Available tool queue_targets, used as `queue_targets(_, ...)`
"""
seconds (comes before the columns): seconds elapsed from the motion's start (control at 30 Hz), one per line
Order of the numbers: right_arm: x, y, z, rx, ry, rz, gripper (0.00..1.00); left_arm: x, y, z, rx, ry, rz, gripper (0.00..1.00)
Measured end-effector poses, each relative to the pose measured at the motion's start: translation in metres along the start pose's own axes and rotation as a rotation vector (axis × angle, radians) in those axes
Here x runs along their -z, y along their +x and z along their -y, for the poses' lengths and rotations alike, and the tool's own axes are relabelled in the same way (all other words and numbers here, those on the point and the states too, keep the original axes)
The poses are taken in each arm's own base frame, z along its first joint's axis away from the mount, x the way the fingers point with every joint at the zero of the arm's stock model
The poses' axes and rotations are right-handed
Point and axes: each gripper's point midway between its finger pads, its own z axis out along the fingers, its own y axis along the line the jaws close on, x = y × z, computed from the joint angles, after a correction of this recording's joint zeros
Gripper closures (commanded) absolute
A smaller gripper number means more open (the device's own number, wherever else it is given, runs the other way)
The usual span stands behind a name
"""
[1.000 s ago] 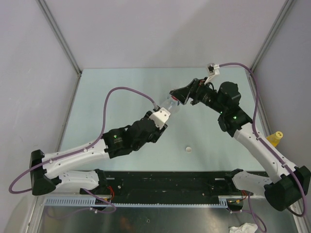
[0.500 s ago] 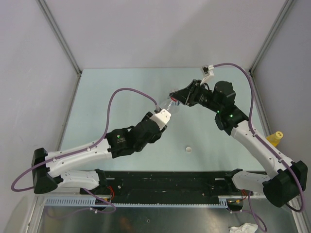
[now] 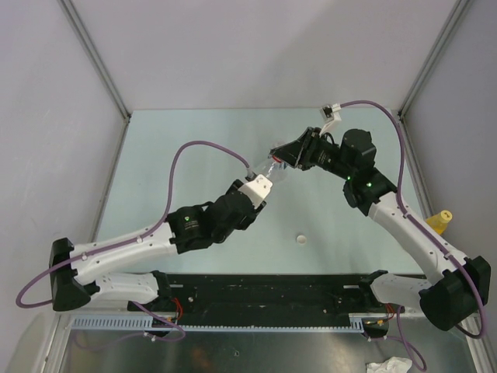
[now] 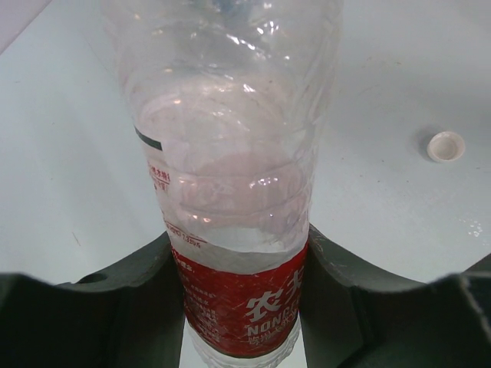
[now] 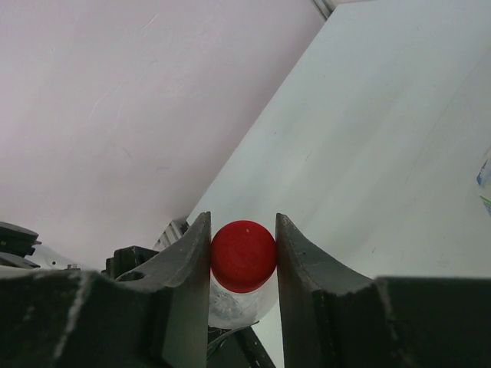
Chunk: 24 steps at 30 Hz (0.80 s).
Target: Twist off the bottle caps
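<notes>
A clear bottle with a red label (image 4: 230, 153) is held off the table, and my left gripper (image 4: 239, 238) is shut on its labelled lower body. In the top view this bottle (image 3: 272, 168) spans the gap between my left gripper (image 3: 264, 179) and my right gripper (image 3: 281, 158). The red cap (image 5: 243, 255) sits on the bottle's neck, and my right gripper (image 5: 242, 222) is shut on it with both fingers pressing its sides. A loose white cap (image 3: 301, 238) lies open side up on the table, also visible in the left wrist view (image 4: 446, 146).
A bottle with orange-yellow liquid and a yellow cap (image 3: 439, 220) lies at the table's right edge beside the right arm. A sliver of something clear with a blue-green band (image 5: 485, 180) shows at the right edge of the right wrist view. Grey walls enclose the table.
My right gripper has closed onto the red cap; a second ago its fingers stood open around it. Both arms shifted slightly, with the bottle still held between them.
</notes>
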Motion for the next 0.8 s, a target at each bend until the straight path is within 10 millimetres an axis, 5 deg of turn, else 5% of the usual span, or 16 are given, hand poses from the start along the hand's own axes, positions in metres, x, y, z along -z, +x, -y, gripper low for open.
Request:
queue_targets(0.43,0.008,0.004,-0.036,0.097,-0.143,-0.024,1.0,0.023,-0.004,0.02,0.114,0.208,0.102,0.99)
queue_targets(0.8,0.029,0.0,-0.08,0.248,-0.349,-0.026,1.0,0.05,-0.021,0.046,0.192,0.464,0.224,1.0)
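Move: The red cap is already between the right fingertips. From the left hand, which grips the red-label bottle low down, the cap lies about 8 cm ahead, 6 cm to the right and 13 cm above. From the right hand, the opened blue-label bottle stands some 8 cm ahead, 3 cm right and 24 cm below; the loose white cap lies roughly 13 cm back, 8 cm right and 34 cm below. Twist the red cap against the bottle: turn the right gripper counter-clockwise and tip its fingers up while the left gripper swings its fingers clockwise to the right, some 50 degrees between them about the bottle's axis. Meanwhile draw both hands back about 6 cm and raise them, the right more than the left. Keep both grips closed as they are. ##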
